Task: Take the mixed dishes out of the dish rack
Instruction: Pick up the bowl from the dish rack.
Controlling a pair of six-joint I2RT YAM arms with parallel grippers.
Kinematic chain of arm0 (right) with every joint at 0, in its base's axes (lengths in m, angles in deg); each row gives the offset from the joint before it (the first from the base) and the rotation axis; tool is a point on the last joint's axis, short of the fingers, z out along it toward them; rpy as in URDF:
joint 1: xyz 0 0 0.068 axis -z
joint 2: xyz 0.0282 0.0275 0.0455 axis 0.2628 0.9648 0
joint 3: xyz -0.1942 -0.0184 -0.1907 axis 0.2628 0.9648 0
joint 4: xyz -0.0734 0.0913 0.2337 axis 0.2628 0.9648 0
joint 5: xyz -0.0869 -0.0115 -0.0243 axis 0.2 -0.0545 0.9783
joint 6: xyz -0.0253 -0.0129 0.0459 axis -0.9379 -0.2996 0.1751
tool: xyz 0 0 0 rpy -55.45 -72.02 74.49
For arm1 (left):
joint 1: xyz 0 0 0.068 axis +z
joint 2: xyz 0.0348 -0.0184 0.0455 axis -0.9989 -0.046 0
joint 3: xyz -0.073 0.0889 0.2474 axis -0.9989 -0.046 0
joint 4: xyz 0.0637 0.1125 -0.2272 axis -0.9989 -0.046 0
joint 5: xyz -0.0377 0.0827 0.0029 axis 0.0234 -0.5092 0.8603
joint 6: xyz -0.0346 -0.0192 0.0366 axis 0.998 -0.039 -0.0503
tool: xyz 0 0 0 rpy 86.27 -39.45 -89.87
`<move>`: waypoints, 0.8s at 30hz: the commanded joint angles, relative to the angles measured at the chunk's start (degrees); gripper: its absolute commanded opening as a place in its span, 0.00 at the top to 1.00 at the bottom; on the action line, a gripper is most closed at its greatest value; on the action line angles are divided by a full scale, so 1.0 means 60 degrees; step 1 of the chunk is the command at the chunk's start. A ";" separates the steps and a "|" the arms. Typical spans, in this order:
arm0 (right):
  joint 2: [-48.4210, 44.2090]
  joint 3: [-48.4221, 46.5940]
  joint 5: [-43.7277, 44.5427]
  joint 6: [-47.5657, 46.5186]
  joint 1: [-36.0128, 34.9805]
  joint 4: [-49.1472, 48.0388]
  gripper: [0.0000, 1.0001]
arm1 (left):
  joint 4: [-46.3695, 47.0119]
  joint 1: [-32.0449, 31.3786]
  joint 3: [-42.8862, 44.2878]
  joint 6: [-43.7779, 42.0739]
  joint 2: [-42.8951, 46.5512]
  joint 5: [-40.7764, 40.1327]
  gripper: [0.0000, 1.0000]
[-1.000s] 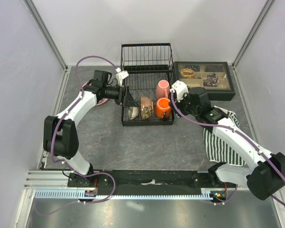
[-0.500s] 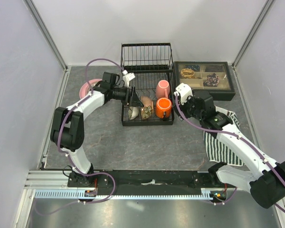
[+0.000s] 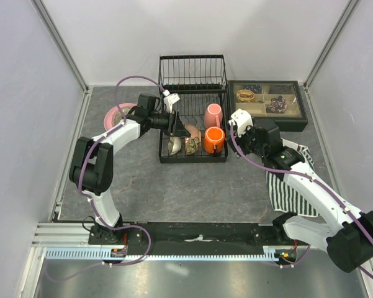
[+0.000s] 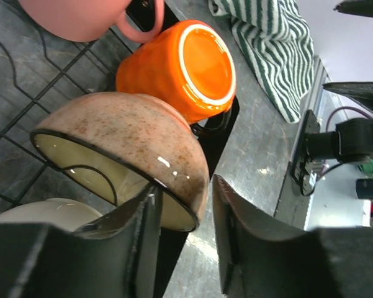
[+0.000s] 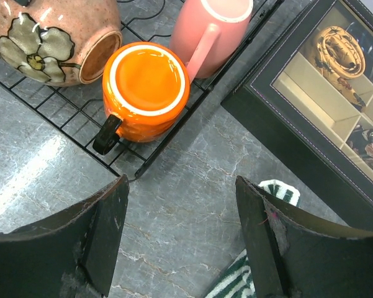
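Note:
The black wire dish rack (image 3: 192, 74) stands at the back middle. Its lower basket holds a brown bowl (image 4: 130, 136) on its side, a small pale bowl (image 4: 43, 211), an orange mug (image 4: 192, 68) and a pink mug (image 4: 80, 15). My left gripper (image 4: 186, 230) straddles the brown bowl's rim. One finger is inside the bowl and the other outside, with a thin gap still showing. My right gripper (image 5: 181, 236) hangs open over bare table beside the rack's front right corner, near the orange mug (image 5: 146, 87). A pink plate (image 3: 118, 113) lies on the table left of the rack.
A dark compartmented tray (image 3: 268, 102) of trinkets sits right of the rack. A striped cloth (image 3: 288, 186) lies under my right arm. Grey walls close in the table (image 3: 174, 192) on three sides.
My left gripper reached right into the rack and narrowed its jaws around the brown bowl's rim. The right arm drew back slightly, then stayed still.

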 commanded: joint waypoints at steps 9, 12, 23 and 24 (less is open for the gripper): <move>-0.0064 0.0273 -0.0253 -0.0024 0.0169 -0.0340 0.23 | 0.2990 0.0048 -0.1515 0.2232 -0.0010 -0.0186 0.67; -0.0079 0.0288 -0.0283 -0.0010 0.0242 -0.0340 0.23 | 0.4192 0.0048 -0.2116 0.2920 0.0063 0.0033 0.79; -0.0049 0.0405 -0.0488 -0.0010 0.0301 -0.0340 0.23 | 0.6551 0.0077 -0.2995 0.4239 0.0122 0.0546 0.98; -0.0049 0.0405 -0.0502 -0.0010 0.0301 -0.0340 0.23 | 0.6698 0.0077 -0.3025 0.4327 0.0137 0.0706 0.98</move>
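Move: The speckled bowl stands on edge in the rack with its upper rim already between the left hand's half-open fingers; its middle is about 2 cm to the right and 4 cm below, nearly level fore and aft. The orange mug is some 9 cm right, 2 cm back and 5 cm down, the pink mug 9 cm right and 6 cm ahead, the small white bowl 4 cm left and 2 cm back, both a little lower still. From the right hand the speckled bowl lies about 16 cm left, 3 cm ahead and 9 cm down. The speckled bowl's rim gets pinched between the left hand's fingertips as they close from about half open to nearly shut. While closing, the hand draws back about 2 cm and sinks about 1 cm, its right-pointing fingers tilting up some 10 degrees towards level, then keeps its hold there. ##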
